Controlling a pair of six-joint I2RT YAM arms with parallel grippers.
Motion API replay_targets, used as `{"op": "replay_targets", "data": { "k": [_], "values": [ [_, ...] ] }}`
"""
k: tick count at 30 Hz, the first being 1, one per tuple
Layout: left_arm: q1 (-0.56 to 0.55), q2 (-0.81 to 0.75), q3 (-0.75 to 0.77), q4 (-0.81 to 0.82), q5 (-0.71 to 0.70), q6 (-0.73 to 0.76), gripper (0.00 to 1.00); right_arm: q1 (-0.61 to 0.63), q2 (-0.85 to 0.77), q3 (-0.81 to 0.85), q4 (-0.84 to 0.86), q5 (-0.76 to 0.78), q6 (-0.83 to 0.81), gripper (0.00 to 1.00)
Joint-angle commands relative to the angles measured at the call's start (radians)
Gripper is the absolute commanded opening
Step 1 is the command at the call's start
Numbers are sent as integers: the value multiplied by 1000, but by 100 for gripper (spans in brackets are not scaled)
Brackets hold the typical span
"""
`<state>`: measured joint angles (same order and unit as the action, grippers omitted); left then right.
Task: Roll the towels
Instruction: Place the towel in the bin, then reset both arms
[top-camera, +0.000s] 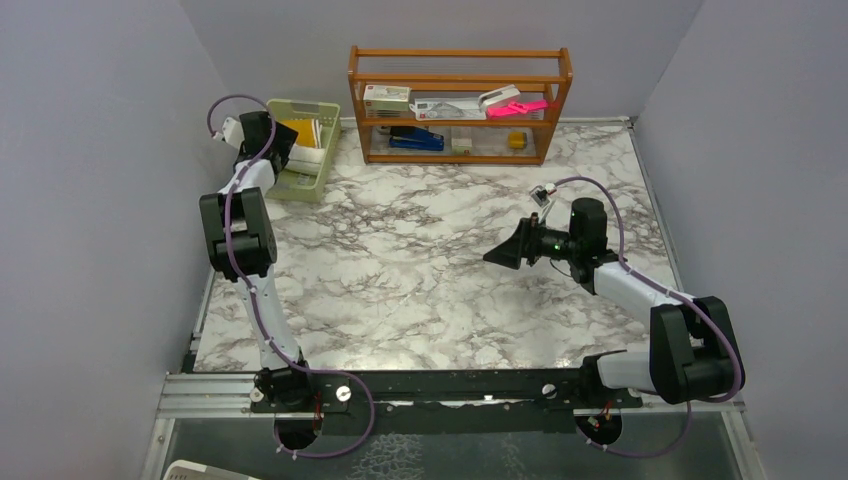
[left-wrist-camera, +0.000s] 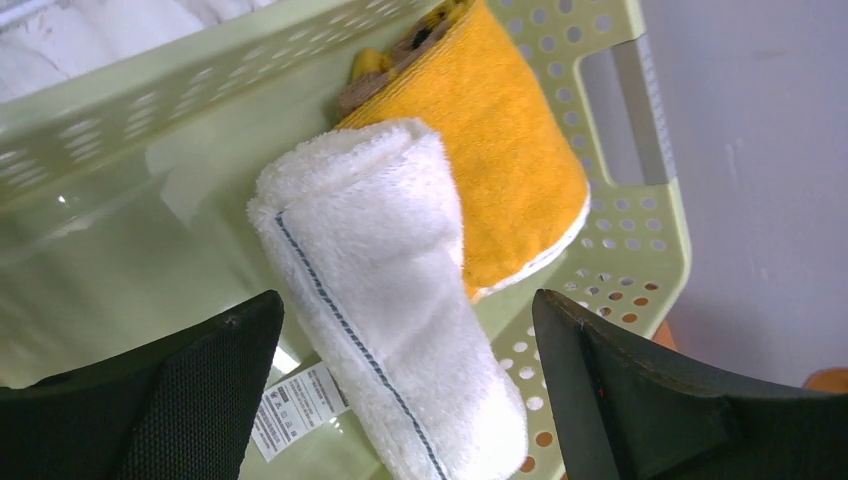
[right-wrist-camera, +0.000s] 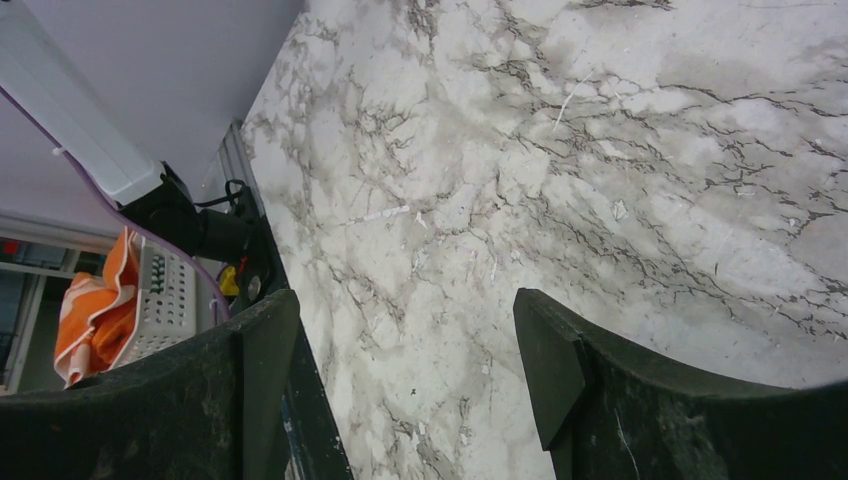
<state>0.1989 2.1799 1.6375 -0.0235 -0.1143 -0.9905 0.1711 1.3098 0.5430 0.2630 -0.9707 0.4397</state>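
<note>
Both towels lie rolled in the green basket (left-wrist-camera: 120, 110) at the table's far left. The cream-white towel (left-wrist-camera: 380, 290) has a grey stitched line, and it leans against the mustard-yellow towel (left-wrist-camera: 500, 150), whose roll end shows brown. From above, the white towel (top-camera: 312, 155) and the yellow towel (top-camera: 302, 130) show inside the basket (top-camera: 300, 190). My left gripper (left-wrist-camera: 407, 300) hangs open over the white roll, a finger on each side and apart from it; from above it (top-camera: 285, 150) is over the basket. My right gripper (top-camera: 495, 257) is open above bare marble (right-wrist-camera: 405, 300), holding nothing.
A wooden shelf (top-camera: 460, 105) with stationery stands at the back centre. Grey walls close in the left, right and back. Beyond the table's front edge, an orange cloth (right-wrist-camera: 95, 310) lies in a white perforated basket.
</note>
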Motion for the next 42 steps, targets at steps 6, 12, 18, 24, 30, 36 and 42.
{"op": "replay_targets", "data": {
  "k": [6,12,18,24,30,36,42],
  "values": [
    [-2,-131,10,1,39,244,27,7,14,-13,42,-36,-11,80],
    [-2,-153,-45,-82,95,313,0,7,20,-15,49,-43,-7,80],
    [-8,-56,23,-122,189,317,0,12,21,-21,55,-45,-5,80],
    [-17,42,97,-134,189,298,0,14,17,-16,39,-35,-13,80],
    [-32,125,197,-151,176,296,0,14,27,-7,29,-28,-22,80],
    [-34,194,294,-184,156,300,0,14,43,0,25,-28,-26,80],
    [-32,230,387,-239,127,328,0,14,57,9,24,-31,-27,80]
  ]
}}
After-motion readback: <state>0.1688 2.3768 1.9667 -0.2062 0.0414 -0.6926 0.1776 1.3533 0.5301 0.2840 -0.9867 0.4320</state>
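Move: The white towel lies in the bin about 4 cm ahead of the left hand, 5 cm to its right and 6 cm below. The yellow towel is some 10 cm ahead, 5 cm right and 6 cm below; the bin's right wall stands 12 cm right and about 3 cm ahead, 4 cm lower. From the idle right hand, the white towel is roughly 38 cm ahead, 50 cm left and 10 cm lower. Left hand shuts empty while rising 5 cm, dips about 7 cm rightward, then pushes forward against the white towel. ##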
